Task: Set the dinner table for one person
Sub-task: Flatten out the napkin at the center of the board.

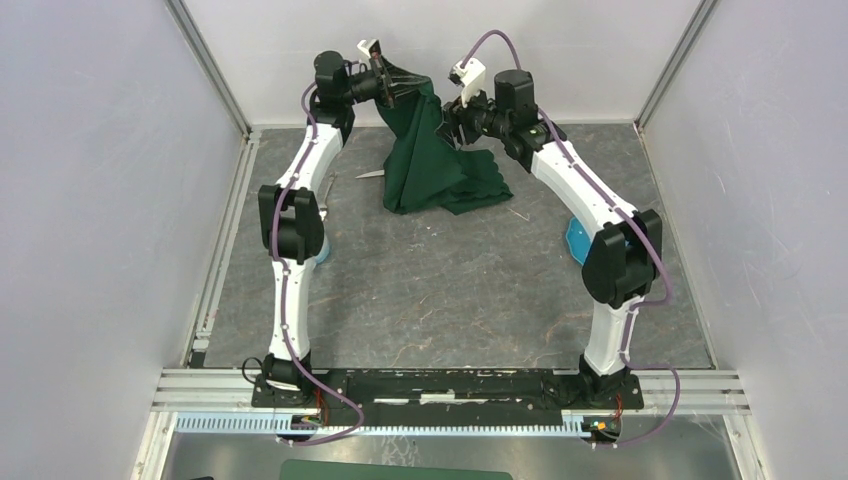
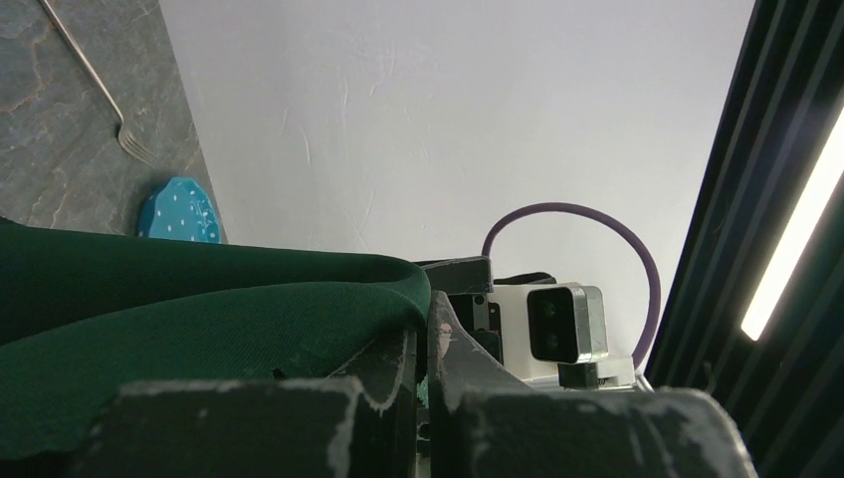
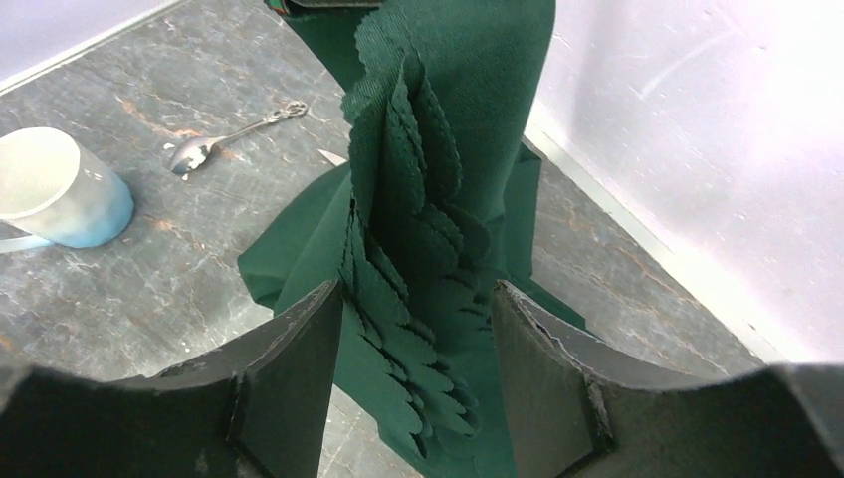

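Observation:
The dark green scallop-edged cloth (image 1: 437, 160) hangs bunched from my left gripper (image 1: 398, 86) at the back of the dinner table (image 1: 430, 300), its lower part lying on the surface. In the left wrist view my left gripper (image 2: 428, 324) is shut on a fold of the cloth (image 2: 199, 329). My right gripper (image 1: 452, 118) is at the cloth's right side. In the right wrist view my right gripper (image 3: 416, 291) is open, with the cloth's stacked scalloped edges (image 3: 408, 229) hanging between its fingers (image 3: 299, 358), not pinched.
A pale blue cup (image 3: 50, 189) and a spoon (image 3: 231, 137) lie left of the cloth. A fork (image 2: 95, 85) and a blue dotted plate (image 2: 179, 211) lie on the table; the plate (image 1: 577, 240) is partly under my right arm. A knife (image 1: 368, 175) pokes out beside the cloth. Walls stand close behind.

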Robot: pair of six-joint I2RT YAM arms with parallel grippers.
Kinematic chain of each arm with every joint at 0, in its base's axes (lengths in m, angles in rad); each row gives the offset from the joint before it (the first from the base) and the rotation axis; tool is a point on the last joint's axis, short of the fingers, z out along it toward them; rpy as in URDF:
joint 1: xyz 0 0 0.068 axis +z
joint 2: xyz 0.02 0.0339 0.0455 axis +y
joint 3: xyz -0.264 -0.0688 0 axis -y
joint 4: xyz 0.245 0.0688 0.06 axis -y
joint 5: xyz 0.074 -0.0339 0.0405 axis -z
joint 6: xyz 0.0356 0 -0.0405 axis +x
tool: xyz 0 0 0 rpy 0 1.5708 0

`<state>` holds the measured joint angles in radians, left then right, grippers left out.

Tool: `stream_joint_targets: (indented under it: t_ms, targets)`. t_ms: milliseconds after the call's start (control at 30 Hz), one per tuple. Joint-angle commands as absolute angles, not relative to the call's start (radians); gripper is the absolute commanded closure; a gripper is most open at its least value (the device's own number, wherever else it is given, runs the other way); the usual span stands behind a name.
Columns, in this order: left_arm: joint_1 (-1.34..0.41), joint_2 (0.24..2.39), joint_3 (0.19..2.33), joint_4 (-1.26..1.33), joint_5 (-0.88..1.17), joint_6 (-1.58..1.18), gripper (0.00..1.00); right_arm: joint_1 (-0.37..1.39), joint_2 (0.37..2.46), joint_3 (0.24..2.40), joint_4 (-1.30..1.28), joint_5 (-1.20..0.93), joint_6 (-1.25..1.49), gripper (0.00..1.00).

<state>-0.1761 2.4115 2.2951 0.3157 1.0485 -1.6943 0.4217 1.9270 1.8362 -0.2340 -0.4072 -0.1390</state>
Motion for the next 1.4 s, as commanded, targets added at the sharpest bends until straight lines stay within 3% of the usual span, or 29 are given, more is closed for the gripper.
stream_joint_targets:
  t_ms: [0,233,633,967,1133,1367]
  targets:
    - [-0.181,2.312,2.290,0.342,1.052,-1.658,0.98,0.423,1.942,1.862,-0.125,-0.486,-0.085,0.38]
    - [-0.181,2.301,2.283,0.328,1.057,-1.648,0.98,0.424,1.963,1.856,-0.062,-0.603,-0.007,0.40]
    - [-0.181,2.333,2.360,0.329,1.061,-1.686,0.98,0.426,1.997,1.780,-0.014,-0.617,-0.005,0.43]
    - [-0.179,2.314,2.340,0.331,1.065,-1.684,0.98,0.426,2.024,1.788,-0.042,-0.620,-0.016,0.64]
    - [-0.178,2.309,2.333,0.331,1.062,-1.680,0.98,0.424,2.009,1.773,-0.057,-0.615,-0.018,1.00]
    - [-0.164,2.309,2.324,0.331,1.058,-1.666,0.98,0.413,1.989,1.819,-0.140,-0.586,-0.030,1.00]
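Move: The napkin's hanging scalloped edge is about 4 cm left of the right gripper, straight ahead 0 and 5 cm below it. The napkin's lying folds are roughly 8 cm ahead, 8 cm right and 27 cm down; the knife's bare end is some 12 cm ahead, 18 cm left, at about that same table depth. From the left gripper, which holds the napkin up, the edge is about 7 cm back, 2 cm right and 12 cm lower. Ease the open right gripper about 3 cm left to the hanging edge of the napkin, turning the wrist some 10 degrees counter-clockwise and rolling its left side up. Then sink about 5 cm along the cloth, narrowing the fingers on the way, and shut them to pinch the scalloped edge. Keep the left gripper still, its fingers closed on the napkin's raised part. ##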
